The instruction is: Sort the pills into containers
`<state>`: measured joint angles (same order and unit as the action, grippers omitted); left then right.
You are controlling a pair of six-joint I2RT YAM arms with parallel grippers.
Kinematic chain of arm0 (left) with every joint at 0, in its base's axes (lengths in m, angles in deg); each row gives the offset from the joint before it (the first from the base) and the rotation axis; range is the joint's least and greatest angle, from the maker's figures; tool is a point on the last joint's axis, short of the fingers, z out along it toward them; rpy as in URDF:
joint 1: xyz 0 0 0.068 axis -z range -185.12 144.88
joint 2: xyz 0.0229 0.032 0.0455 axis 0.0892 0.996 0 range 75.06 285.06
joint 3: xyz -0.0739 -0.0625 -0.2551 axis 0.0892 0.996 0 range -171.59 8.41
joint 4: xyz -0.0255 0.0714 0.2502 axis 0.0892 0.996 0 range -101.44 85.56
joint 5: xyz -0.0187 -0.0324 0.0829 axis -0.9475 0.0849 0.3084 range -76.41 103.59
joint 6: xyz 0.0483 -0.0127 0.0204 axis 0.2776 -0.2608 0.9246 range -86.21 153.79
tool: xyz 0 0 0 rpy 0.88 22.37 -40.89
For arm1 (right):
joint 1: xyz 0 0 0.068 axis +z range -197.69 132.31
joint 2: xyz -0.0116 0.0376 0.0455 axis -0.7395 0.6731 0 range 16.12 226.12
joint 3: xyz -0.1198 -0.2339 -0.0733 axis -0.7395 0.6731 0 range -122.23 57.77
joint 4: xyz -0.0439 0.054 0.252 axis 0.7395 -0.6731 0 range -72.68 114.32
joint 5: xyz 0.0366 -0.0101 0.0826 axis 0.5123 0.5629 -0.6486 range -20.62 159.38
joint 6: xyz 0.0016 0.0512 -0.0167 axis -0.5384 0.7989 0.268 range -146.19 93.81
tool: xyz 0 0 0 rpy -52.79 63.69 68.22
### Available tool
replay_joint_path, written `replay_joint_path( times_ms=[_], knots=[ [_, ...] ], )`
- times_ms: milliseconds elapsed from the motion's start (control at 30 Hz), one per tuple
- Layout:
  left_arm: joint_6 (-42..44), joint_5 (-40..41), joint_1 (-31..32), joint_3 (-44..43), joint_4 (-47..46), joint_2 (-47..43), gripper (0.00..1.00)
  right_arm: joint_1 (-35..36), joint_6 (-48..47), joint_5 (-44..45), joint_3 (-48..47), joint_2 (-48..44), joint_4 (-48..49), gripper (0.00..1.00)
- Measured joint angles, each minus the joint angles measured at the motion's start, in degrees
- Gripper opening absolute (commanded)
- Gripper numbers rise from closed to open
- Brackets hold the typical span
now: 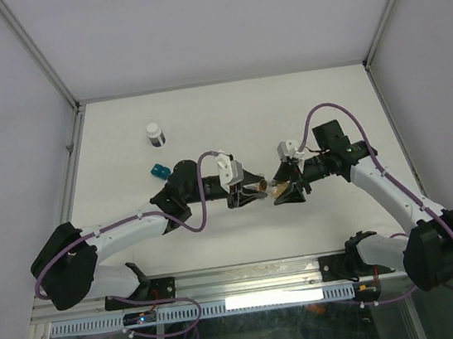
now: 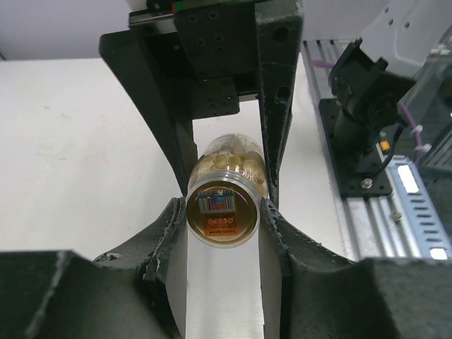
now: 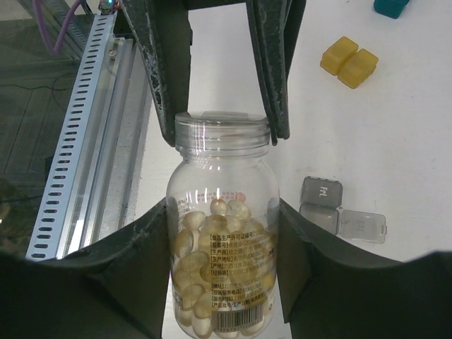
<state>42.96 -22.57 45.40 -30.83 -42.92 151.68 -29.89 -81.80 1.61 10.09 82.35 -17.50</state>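
Note:
A clear pill bottle [image 3: 222, 247], half full of pale yellow pills [image 3: 205, 282], is held level above the table between the two arms. My right gripper [image 3: 224, 240] is shut on its body, a pad pressed against each side. My left gripper [image 2: 222, 212] faces it end-on, and its fingers touch both sides of the clear cap [image 3: 222, 131]. From above, the bottle [image 1: 272, 187] bridges the left gripper [image 1: 254, 189] and the right gripper [image 1: 286, 188]. On the table lie a gray container [image 3: 323, 192] with its lid open, a yellow container [image 3: 348, 61] and a teal container [image 1: 158, 170].
A small vial [image 1: 155, 134] with a white top and a dark base stands at the back left of the white table [image 1: 228, 119]. The aluminium rail [image 3: 85, 127] runs along the near edge, and frame posts rise at the back corners.

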Motion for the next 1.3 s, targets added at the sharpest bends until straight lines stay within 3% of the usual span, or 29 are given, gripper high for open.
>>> replay_joint_path(
  times_ms=[200,500,600,700,833,1033,1300],
  knots=[
    [-12.28,4.42,0.37,0.46,-0.94,-0.02,0.0,0.0,0.28,-0.09,0.0,0.15,-0.15,0.0],
    [-31.32,28.46,8.04,1.55,4.66,-3.87,0.0,-0.2,0.92,0.46,0.0,0.59,-0.85,0.0],
    [-37.09,33.2,9.18,1.31,6.56,-4.33,0.01,-0.2,1.25,0.5,-0.02,0.72,-0.55,0.0],
    [-41.72,35.58,9.55,0.68,8.46,-4.33,0.18,-0.2,1.42,0.79,-0.02,1.09,-0.24,0.0],
    [-44.33,36.06,9.55,-0.09,10.12,-4.15,0.61,-0.2,1.55,0.96,-0.02,1.14,0.0,0.0],
    [-44.41,35.87,9.92,-0.13,9.29,-4.13,0.98,0.02,1.6,0.9,-0.02,1.14,0.2,0.0],
    [-36.81,35.98,9.9,0.04,9.49,-6.03,0.99,0.07,1.6,0.9,-0.04,1.14,0.2,0.0]
  ],
)
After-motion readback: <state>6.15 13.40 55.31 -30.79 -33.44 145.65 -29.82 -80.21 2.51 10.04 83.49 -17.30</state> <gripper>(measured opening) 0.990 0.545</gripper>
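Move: My left fingers are already shut around the clear cap of the pill bottle, which sits right at the fingertips. The open grey pill box lies on the table some 18 cm below this hand, about 6 cm farther out and 1 cm to its left; the yellow blocks lie roughly 19 cm left and 10 cm ahead of it. My right hand holds the bottle, with the cap about 5 cm to its left and level fore and aft. I twist my left wrist some 40 degrees about the line of the fingers, counter-clockwise as seen facing the cap, to unscrew it, while the hand also swings about 30 degrees counter-clockwise from above. The fingertips stay within a centimetre or so of their place, and then I spread the fingers wide to let go of the cap. My right hand keeps its grip on the bottle. ##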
